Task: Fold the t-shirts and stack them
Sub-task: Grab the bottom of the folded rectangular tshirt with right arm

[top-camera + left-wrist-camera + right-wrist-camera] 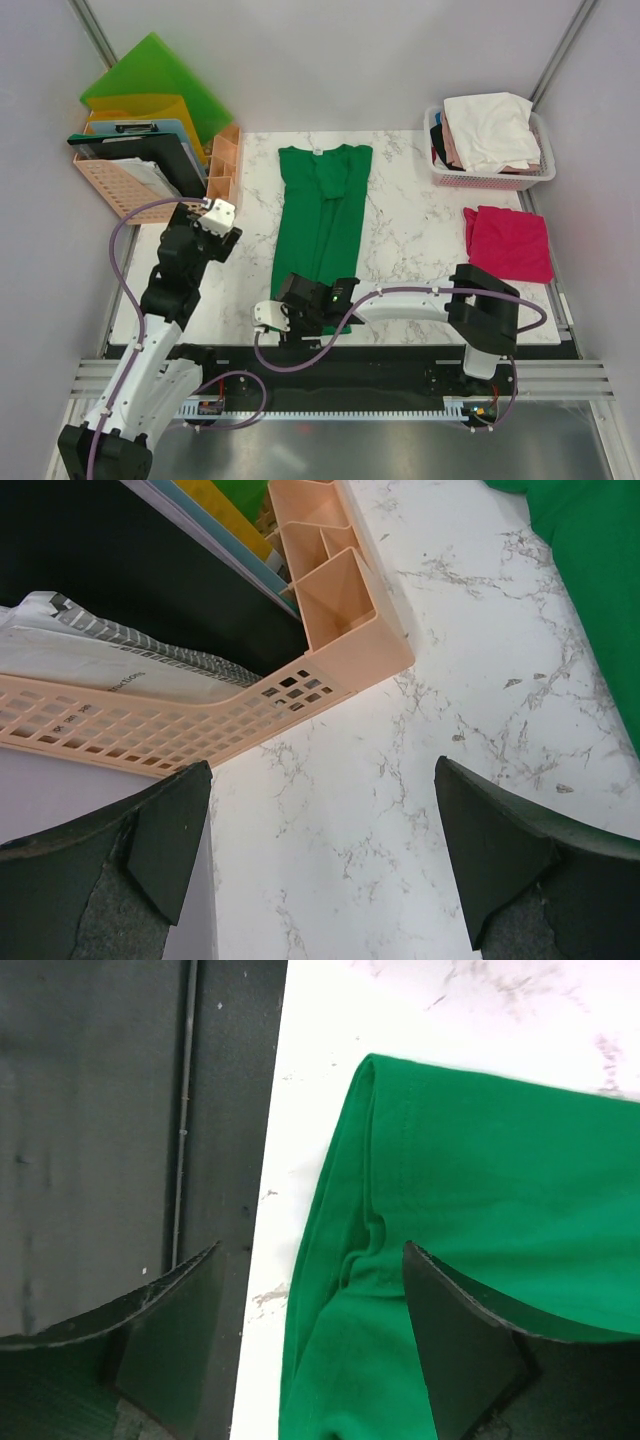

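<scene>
A deep green t-shirt (pixel 322 215) lies folded into a long strip down the middle of the marble table. My right gripper (pixel 308 297) hangs over its near hem at the table's front edge. In the right wrist view this gripper (pixel 310 1250) is open. The shirt's folded corner (pixel 450 1210) lies between the jaws, with one finger (pixel 460 1340) over the cloth and the other past the table edge. A magenta-red t-shirt (pixel 508 243) lies folded at the right. My left gripper (pixel 222 218) (pixel 322 763) is wide open over bare marble, holding nothing.
A pink basket (pixel 492 179) at the back right holds white and pale pink t-shirts (pixel 490 130). A peach desk organizer (pixel 125 180) (pixel 340 650) with folders and a clipboard stands at the back left, close to the left gripper. A black strip (pixel 120 1140) borders the table's front edge.
</scene>
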### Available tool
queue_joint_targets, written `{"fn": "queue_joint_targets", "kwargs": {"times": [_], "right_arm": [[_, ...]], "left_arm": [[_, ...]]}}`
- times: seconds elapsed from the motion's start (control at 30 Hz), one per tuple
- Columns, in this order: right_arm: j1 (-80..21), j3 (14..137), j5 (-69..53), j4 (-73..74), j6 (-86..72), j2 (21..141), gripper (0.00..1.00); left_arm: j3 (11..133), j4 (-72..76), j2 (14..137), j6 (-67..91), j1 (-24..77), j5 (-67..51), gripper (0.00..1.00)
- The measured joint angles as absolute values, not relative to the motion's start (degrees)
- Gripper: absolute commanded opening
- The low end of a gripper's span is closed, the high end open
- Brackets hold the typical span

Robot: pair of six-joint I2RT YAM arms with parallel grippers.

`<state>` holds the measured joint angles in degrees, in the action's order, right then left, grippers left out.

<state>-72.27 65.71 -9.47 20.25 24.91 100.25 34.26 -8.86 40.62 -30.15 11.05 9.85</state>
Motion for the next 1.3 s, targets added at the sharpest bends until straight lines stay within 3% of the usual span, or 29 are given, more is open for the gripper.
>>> {"fn": "queue_joint_targets", "kwargs": {"times": [1.3], "right_arm": [[-66.8, 59.8, -6.3, 15.3, 27.3, 100.0, 0.78]], "left_arm": [[32.0, -9.4, 38.9, -29.6, 10.6, 7.3, 1.00]]}}
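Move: The bottom hem of the green folded t-shirt has its middle about 1 cm ahead of the right hand, 3 cm to its right and some 5 cm below. The shirt's left bottom corner lies 6 cm to the left, level fore and aft; the table's front edge is 3 cm back, directly in line. The red cloth is about 45 cm right and 20 cm ahead. From the left hand, the hem's middle is roughly 18 cm back, 23 cm right and 21 cm below. Over the green t-shirt's bottom hem the right hand first sinks about 4 cm while shifting 3 cm to the right, then heads forward about 4 cm, in over the cloth, rising slightly. Its fingers stay wide open, tips angled down and leftward; whether they touch the cloth can't be made out. ##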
